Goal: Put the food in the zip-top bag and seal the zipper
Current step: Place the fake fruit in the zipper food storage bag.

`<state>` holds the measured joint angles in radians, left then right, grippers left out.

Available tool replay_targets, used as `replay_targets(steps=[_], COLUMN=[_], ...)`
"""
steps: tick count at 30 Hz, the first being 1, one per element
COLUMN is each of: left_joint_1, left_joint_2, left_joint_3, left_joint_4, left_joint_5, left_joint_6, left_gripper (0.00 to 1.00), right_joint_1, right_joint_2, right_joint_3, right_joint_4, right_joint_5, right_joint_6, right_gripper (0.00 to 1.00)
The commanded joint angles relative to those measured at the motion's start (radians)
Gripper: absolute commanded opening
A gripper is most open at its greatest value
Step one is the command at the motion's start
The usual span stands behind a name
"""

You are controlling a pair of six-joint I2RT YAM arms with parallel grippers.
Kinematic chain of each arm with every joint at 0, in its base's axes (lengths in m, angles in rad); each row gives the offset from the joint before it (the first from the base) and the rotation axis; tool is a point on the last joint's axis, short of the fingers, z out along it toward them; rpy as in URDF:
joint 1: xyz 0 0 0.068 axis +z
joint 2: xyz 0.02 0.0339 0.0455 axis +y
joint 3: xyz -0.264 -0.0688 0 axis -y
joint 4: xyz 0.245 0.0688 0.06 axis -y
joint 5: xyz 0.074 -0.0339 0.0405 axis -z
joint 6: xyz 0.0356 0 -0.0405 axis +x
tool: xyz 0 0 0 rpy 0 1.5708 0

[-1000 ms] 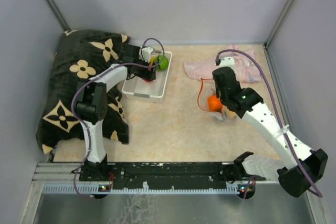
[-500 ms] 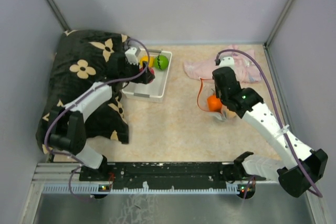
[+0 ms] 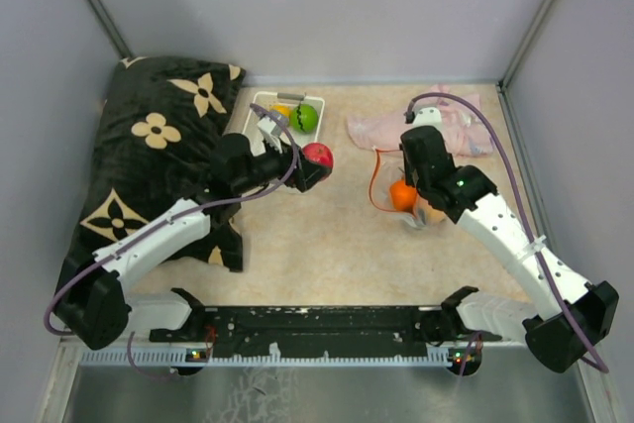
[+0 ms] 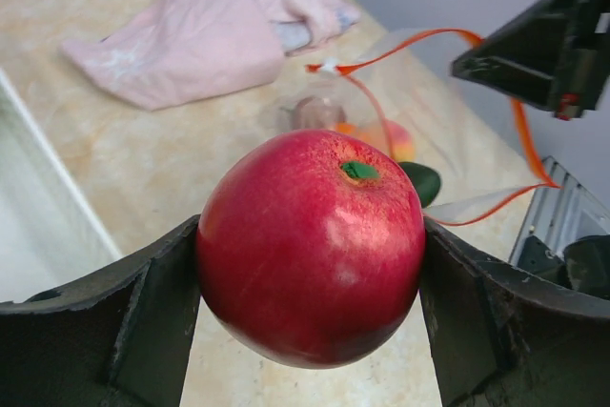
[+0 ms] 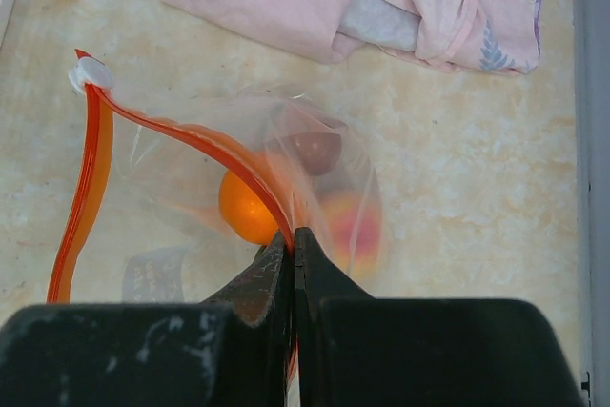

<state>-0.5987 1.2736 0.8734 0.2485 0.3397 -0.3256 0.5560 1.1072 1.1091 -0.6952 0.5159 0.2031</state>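
My left gripper (image 3: 315, 159) is shut on a red toy apple (image 3: 318, 157), which fills the left wrist view (image 4: 313, 245), held above the table between the white basket and the bag. My right gripper (image 3: 408, 188) is shut on the red-orange zipper (image 5: 191, 140) of the clear zip-top bag (image 5: 324, 188) and holds its mouth open. An orange fruit (image 5: 246, 209), a brown piece (image 5: 315, 148) and a peach piece (image 5: 348, 221) lie in the bag. A bright green fruit (image 3: 307, 118) and a yellow one (image 3: 281, 112) sit in the basket.
The white slotted basket (image 3: 260, 106) stands at the back left next to a black flowered cloth (image 3: 149, 156). A pink cloth (image 3: 381, 131) lies behind the bag. Grey walls close the back and sides.
My left gripper has lifted the red apple out of the basket and carried it right and nearer, toward the bag. The right arm has not moved.
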Motion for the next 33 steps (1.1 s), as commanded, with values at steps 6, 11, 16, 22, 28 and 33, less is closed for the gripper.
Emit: replay_targets(steps=[6, 11, 16, 22, 28, 33], left_joint_1=[-0.141, -0.204, -0.259, -0.323, -0.352, -0.362], left_joint_2=[-0.052, -0.032, 0.012, 0.129, 0.26, 0.36], left_joint_3=[-0.052, -0.069, -0.061, -0.03, 0.016, 0.085], left_joint_4=[0.178, 0.311, 0.417, 0.551, 0.658, 0.666], left_joint_5=[0.01, 0.031, 0.033, 0.01, -0.086, -0.11], left_joint_6=[-0.002, 0.0, 0.025, 0.089, 0.121, 0.145], left_gripper=[0.64, 0.64, 0.64, 0.64, 0.64, 0.64], right_joint_1=[-0.007, -0.007, -0.007, -0.007, -0.007, -0.008], right_joint_2=[-0.003, -0.01, -0.008, -0.026, -0.035, -0.037], right_joint_3=[0.052, 0.043, 0.041, 0.039, 0.044, 0.045], right_joint_4=[0.031, 0.036, 0.039, 0.037, 0.028, 0.028], right_joint_5=[-0.039, -0.056, -0.082, -0.096, -0.107, -0.124], right_joint_6=[0.02, 0.03, 0.035, 0.044, 0.043, 0.037], right_gripper=[0.0, 0.0, 0.0, 0.0, 0.0, 0.0])
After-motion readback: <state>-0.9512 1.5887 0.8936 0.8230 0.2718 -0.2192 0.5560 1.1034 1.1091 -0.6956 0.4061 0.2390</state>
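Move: The bag mouth, for which the held red pomegranate is meant, lies about 18 cm right of the left hand, level with it fore and aft, and some 9 cm lower. Inside the bag, the orange is roughly 23 cm right, 5 cm ahead and 18 cm below the left hand. The pink cloth is 32 cm right and 25 cm ahead, on the table. From the right hand, the mouth lies 4 cm left, 2 cm ahead and 7 cm lower. The red pomegranate, still gripped by the left hand, is carried about 14 cm right and 8 cm back towards the bag mouth, rising 4 cm and sinking again, then eased 2 cm forward. The left wrist swings some 15 degrees clockwise as its fingers tip upward. The right hand keeps its pinch on the bag's upper rim, drifting 2 cm left. ##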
